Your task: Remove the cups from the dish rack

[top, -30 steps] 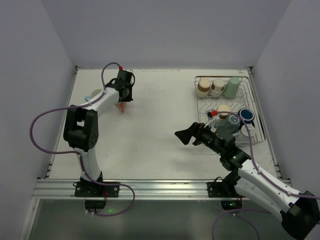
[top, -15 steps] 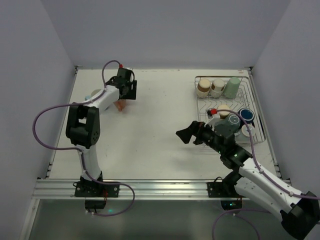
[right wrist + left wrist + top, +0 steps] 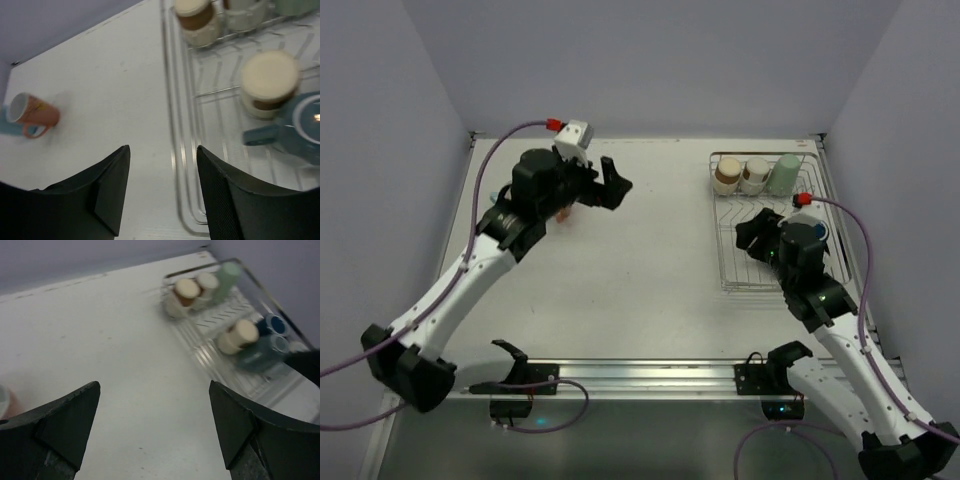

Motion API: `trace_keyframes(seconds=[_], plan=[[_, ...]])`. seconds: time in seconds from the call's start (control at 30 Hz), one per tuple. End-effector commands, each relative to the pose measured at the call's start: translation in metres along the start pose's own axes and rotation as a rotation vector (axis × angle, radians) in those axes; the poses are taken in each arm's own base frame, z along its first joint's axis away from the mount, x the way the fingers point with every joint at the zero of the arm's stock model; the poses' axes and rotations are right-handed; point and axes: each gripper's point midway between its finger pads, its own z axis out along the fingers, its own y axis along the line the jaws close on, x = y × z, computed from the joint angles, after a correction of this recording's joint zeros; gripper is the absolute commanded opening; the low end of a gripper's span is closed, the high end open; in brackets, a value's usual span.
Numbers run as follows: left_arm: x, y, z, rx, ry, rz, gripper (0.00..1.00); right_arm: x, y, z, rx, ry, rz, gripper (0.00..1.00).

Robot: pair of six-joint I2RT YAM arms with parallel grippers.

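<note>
The dish rack [image 3: 730, 272] stands at the right of the table. Along its far end are a brown-and-cream cup [image 3: 726, 175], a white cup [image 3: 754, 173] and a pale green cup [image 3: 784, 173]. The right wrist view adds a cream-topped cup [image 3: 269, 80] and a grey-teal cup [image 3: 300, 127] in the rack [image 3: 175, 165]. A dark blue cup [image 3: 274, 325] also sits in the rack. My right gripper [image 3: 752, 232] [image 3: 162, 150] hangs over the rack's left rim, open and empty. A salmon cup [image 3: 35, 114] lies on the table at the far left. My left gripper [image 3: 613, 185] [image 3: 154, 390] hovers open above the table.
A light blue cup [image 3: 9, 126] lies against the salmon one. The table's raised rim and grey walls close in the far side and both flanks. A metal rail [image 3: 640, 375] carrying the arm bases runs along the near edge.
My left gripper opened, left the salmon cup and rose toward the table's middle. My right arm lifted and its gripper swung from left of the rack to above the rack's left rim.
</note>
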Motion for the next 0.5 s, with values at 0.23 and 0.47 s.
trace_keyframes(seconds=[0.23, 0.47], plan=[[0.113, -0.049, -0.086, 0.308, 0.087, 0.06, 0.96, -0.027, -0.129, -0.022, 0.618, -0.136, -0.011, 0.98], [0.118, -0.03, -0.103, 0.236, 0.035, 0.131, 0.97, -0.026, -0.147, 0.0, 0.722, -0.068, -0.003, 0.98]])
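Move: From the right hand, empty and half open, the grey-blue cup in the rack lies about 7 cm ahead, 12 cm to the right and 16 cm below. At much the same depth stand the beige cup, some 11 cm ahead and 9 to the right, the dark blue cup, roughly 11 ahead and 19 right, and the pale grey cup, 3 ahead and 19 right. From the left hand the grey-blue cup is about 38 cm right, 2 back and 23 below. Rightward over the rack the empty right hand swings about 13 cm, sinking some 6 cm towards the grey-blue cup, turning about 30 degrees clockwise and tipping its fingers farther down as they spread wide open. The left hand, still wide open, draws back about 15 cm from the cups already set down, then sinks some 8 cm, turning a little clockwise. ##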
